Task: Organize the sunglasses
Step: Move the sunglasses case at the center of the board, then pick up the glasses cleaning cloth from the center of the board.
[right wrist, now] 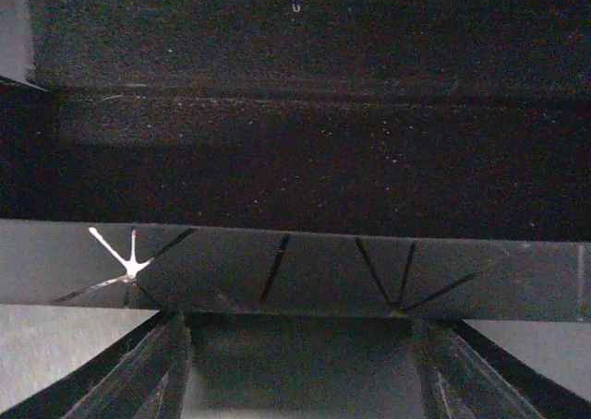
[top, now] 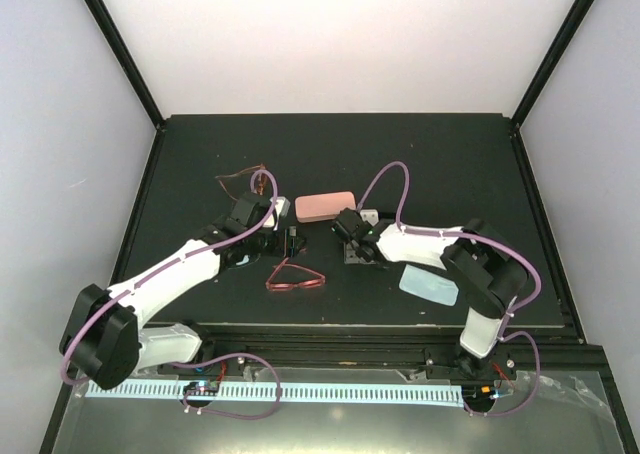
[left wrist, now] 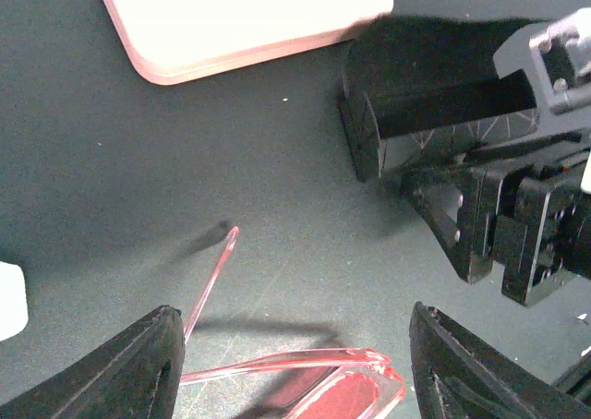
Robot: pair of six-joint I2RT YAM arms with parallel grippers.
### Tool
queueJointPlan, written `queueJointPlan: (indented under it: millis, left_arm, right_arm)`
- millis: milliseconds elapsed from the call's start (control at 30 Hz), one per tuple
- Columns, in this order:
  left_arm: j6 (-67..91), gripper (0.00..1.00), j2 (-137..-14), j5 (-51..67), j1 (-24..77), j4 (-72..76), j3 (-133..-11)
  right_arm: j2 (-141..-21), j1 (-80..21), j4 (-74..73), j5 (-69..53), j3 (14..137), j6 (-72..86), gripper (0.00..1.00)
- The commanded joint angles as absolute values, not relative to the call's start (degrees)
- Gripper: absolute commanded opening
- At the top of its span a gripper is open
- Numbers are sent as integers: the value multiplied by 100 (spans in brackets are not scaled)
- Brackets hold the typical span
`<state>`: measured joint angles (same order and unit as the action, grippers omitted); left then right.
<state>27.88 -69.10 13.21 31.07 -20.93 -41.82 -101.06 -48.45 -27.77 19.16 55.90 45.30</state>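
The red-pink sunglasses [top: 293, 279] lie on the dark table with arms unfolded; in the left wrist view the red-pink sunglasses [left wrist: 314, 377] sit low between my left fingertips. My left gripper [top: 291, 242] [left wrist: 291, 373] hangs open just above and behind them, touching nothing. The brownish-amber sunglasses [top: 243, 181] lie farther back on the left. My right gripper [top: 350, 236] [right wrist: 305, 382] is open at a black case [top: 357, 253] [left wrist: 434, 96] [right wrist: 323, 276]. The case's patterned flap runs across in front of the fingers.
A pink case [top: 325, 206] [left wrist: 249, 22] lies shut behind the two grippers. A light blue cloth [top: 430, 286] lies under the right forearm. The two grippers are close together, the right gripper [left wrist: 517, 225] showing in the left wrist view. Black frame posts edge the table.
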Motion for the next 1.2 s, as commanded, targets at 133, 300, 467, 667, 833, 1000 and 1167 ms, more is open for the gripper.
queueJointPlan:
  millis: [133, 300, 467, 667, 833, 1000, 1167]
  left_arm:
    - [2732, 68, -7016, 1138, 3066, -1942, -4350]
    - [2764, 68, -6930, 1075, 3062, -1877, -4322]
    - [2797, 68, -6767, 1225, 3074, -1681, -4215]
    - [2813, 68, -6743, 1523, 3084, -1555, -4152]
    - [2812, 68, -6741, 1610, 3082, -1524, -4086]
    - [2865, 68, -6755, 1686, 3089, -1467, -4018]
    - [2873, 68, -6717, 1672, 3090, -1503, -4008]
  right_arm:
    - [-10495, -4546, -2411, 2103, 5978, 4317, 66]
    - [-9921, -4541, -2604, 2025, 5699, 4202, 63]
    - [-8678, -4539, -3356, 2423, 4872, 4686, 58]
    - [-7809, -4539, -3912, 1994, 4015, 5158, 47]
    - [-7443, -4541, -3721, 1497, 3516, 5216, 41]
    - [-7834, -4540, -3455, 1208, 3424, 5088, 37]
    - [-8053, -4543, -3331, 1227, 3396, 5059, 16]
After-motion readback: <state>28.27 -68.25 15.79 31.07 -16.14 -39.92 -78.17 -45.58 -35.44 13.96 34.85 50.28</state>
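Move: Back and to the right of the right hand lies the pale blue cloth, about 8 cm back and 15 cm right. The open black sunglasses case is right in front of that hand, its middle about 4 cm ahead and 2 cm to the right; the pink case sits some 10 cm ahead and 7 cm left, the red sunglasses 6 cm back and 13 cm left. From the left hand, the cloth is about 26 cm right, 11 cm back and 12 cm below. Pushing low along the board, the right hand's open fingers press on the near wall of the black case and go forward nearly 3 cm. The hand then backs away from the case, hopping some 4 cm up and down again as it swings about 11 cm back and 10 cm right to the cloth, its fingers narrowing onto the cloth's near-left corner. ##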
